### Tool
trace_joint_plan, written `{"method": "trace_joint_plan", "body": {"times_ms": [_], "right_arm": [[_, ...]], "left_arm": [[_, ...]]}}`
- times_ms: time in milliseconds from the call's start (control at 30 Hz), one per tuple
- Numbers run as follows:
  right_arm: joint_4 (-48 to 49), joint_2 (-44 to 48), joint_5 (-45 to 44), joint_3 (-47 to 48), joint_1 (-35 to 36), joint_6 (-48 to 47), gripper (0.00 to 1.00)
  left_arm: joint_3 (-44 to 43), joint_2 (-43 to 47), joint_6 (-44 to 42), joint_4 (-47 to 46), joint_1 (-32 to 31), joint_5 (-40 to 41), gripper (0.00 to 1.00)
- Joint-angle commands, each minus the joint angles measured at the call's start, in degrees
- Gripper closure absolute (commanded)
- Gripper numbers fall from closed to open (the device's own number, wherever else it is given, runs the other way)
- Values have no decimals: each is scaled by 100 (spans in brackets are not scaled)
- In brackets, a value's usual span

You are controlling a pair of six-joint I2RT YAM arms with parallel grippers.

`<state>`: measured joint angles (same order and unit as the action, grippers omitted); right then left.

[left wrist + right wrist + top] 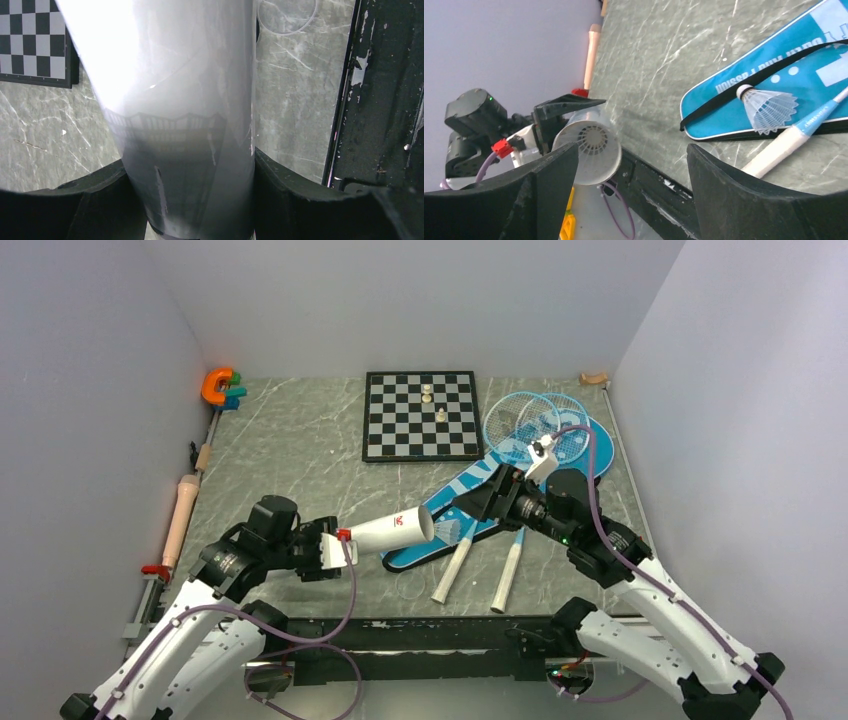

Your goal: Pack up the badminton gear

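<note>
My left gripper [335, 548] is shut on the closed end of the white tube [392, 528], holding it nearly level with its open mouth toward the right. In the left wrist view the tube [185, 125] fills the gap between both black fingers [300, 195]. My right gripper [633, 150] stands open and empty just off the tube's mouth [591, 150], where a shuttlecock's ribbed skirt shows inside. Another shuttlecock [769, 107] lies on the blue bag [744, 80]. Two light-blue rackets [530, 420] rest across the bag [410, 555], white handles [508, 580] toward me.
A chessboard [420, 415] with two pieces lies at the back centre. A wooden rolling pin [181, 520] lies along the left wall, an orange clamp-like toy [218, 386] in the back left corner. A clear round lid [412, 588] lies near the front rail.
</note>
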<state>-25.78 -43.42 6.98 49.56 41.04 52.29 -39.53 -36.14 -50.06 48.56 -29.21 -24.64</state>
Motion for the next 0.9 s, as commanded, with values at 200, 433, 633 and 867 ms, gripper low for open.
{"method": "trace_joint_plan", "body": {"times_ms": [200,433,633,867], "right_arm": [[593,-409,113,-1317,-407,1,23],[1463,-1453,195,-1531,-490,-56,25],[2241,-2240,255,-1630,-520,82,29],[2951,-3093,391,-1642,-537,265,42]], "left_arm": [[-104,90,-116,-9,32,-147,46],[-194,87,-182,49,37,-138,46],[-178,91,-196,57,50,-164,46],[-161,93,-207,32,47,-166,46]]}}
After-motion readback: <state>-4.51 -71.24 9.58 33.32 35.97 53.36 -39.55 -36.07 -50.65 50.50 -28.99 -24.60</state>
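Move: The last loose shuttlecock lies almost below the right hand, about 7 cm ahead, 2 cm to its left and some 23 cm down. The near racket's grip is about 9 cm nearer the robot than it and 2 cm to its right; the open mouth of the held tube is 12 cm left of the right hand, 2 cm back and 9 cm lower. From the left hand, the shuttlecock is roughly 8 cm ahead, 25 cm right and 12 cm down. The empty right hand sinks fast from beside the tube's mouth towards the loose shuttlecock, about 20 cm down in all, straight down at first and then easing some 5 cm forward, while the wrist tips the fingers over 20 degrees or so more steeply. The fingers narrow by about a quarter as they come close above the shuttlecock's skirt, with no grip on it yet, and the left hand keeps the tube clamped almost still with its mouth to the right. ##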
